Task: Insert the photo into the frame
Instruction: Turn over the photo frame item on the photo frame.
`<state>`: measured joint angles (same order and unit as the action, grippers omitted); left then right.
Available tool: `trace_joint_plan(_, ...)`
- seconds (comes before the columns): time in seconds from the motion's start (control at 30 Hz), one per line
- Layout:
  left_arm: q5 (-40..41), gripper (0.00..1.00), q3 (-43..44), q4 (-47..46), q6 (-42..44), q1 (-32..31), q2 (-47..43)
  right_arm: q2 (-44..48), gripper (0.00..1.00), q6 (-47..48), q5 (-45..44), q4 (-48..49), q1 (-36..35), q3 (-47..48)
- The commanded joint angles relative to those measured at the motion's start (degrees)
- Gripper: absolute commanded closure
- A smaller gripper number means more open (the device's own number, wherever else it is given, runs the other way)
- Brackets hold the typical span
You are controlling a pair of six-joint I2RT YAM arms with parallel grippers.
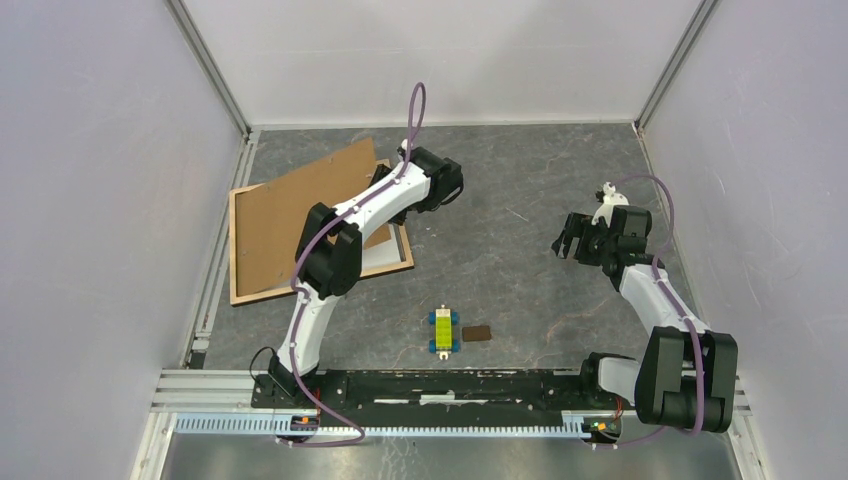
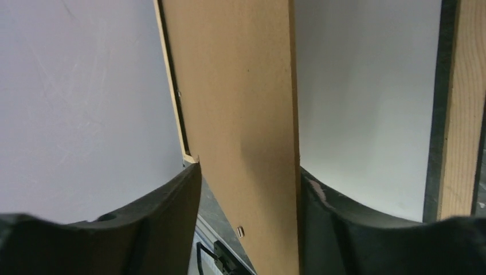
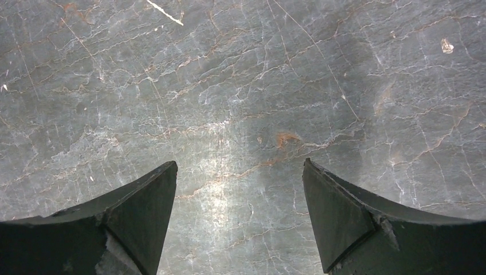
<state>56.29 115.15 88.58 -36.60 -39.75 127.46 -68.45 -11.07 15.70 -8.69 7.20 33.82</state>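
The frame (image 1: 238, 250), light tan wood, lies flat at the table's left. A plain brown backing board (image 1: 300, 215) lies askew on top of it. Inside the frame only a white surface (image 1: 385, 256) shows beside the board; the photo's printed side is out of view. My left gripper (image 1: 400, 212) hangs over the board's right corner. In the left wrist view its jaws (image 2: 250, 169) stand open astride the board (image 2: 240, 103), a finger at each edge. The white surface (image 2: 367, 103) and a frame rail (image 2: 464, 109) lie to the right. My right gripper (image 1: 568, 240) (image 3: 239, 163) is open over bare table.
A yellow-green and blue toy block (image 1: 443, 330) and a small brown piece (image 1: 478, 333) lie near the front middle. White walls close in the left, right and far sides. A metal rail (image 1: 450, 385) carries both arm bases.
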Motion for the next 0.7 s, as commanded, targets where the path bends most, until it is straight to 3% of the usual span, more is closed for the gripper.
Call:
trace_joint_plan(0.0, -2.93, 0.33, -0.42, -2.72, 0.93, 0.2, -0.99, 0.15, 0.14, 0.81, -1.16, 1.97, -0.35, -0.6)
trace_joint_plan(0.2, -5.23, 0.1, -1.33, -5.89, 2.65, -0.59, -1.62, 0.15, 0.14, 0.95, -1.41, 1.98, -0.35, -0.6)
trace_joint_plan(0.5, -11.4, 0.0, -4.6, -12.46, 6.27, -0.85, -5.25, -0.02, 0.14, 0.97, -1.71, 1.86, -0.35, -0.56)
trace_joint_plan(0.67, -15.75, 0.0, -5.46, -15.23, 8.21, -0.78, -7.25, -0.13, 0.14, 1.13, -1.94, 1.8, -0.42, -0.51)
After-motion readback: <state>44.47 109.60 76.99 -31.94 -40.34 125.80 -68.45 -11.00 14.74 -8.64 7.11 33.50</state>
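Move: Some 12 cm to the left of the left hand, 5 cm nearer the base and about 10 cm below lies the middle of the photo frame, with the white photo in it. The brown backboard slants over it, its right edge up between the fingers and its middle about 12 cm left, 4 cm back and 5 cm below. The frame's right bar runs about 6 cm to the right of the hand. From the right hand, the frame lies roughly 56 cm left and 2 cm ahead. Lowering the backboard's raised right edge towards the frame, the left hand sinks about 4.5 cm while moving some 3.5 cm to the right, towards the frame's right bar. The fingers open from a bit over half to fully wide as the wrist rolls about 12 degrees, its left side dropping; the right-hand finger stays at the board's edge. ##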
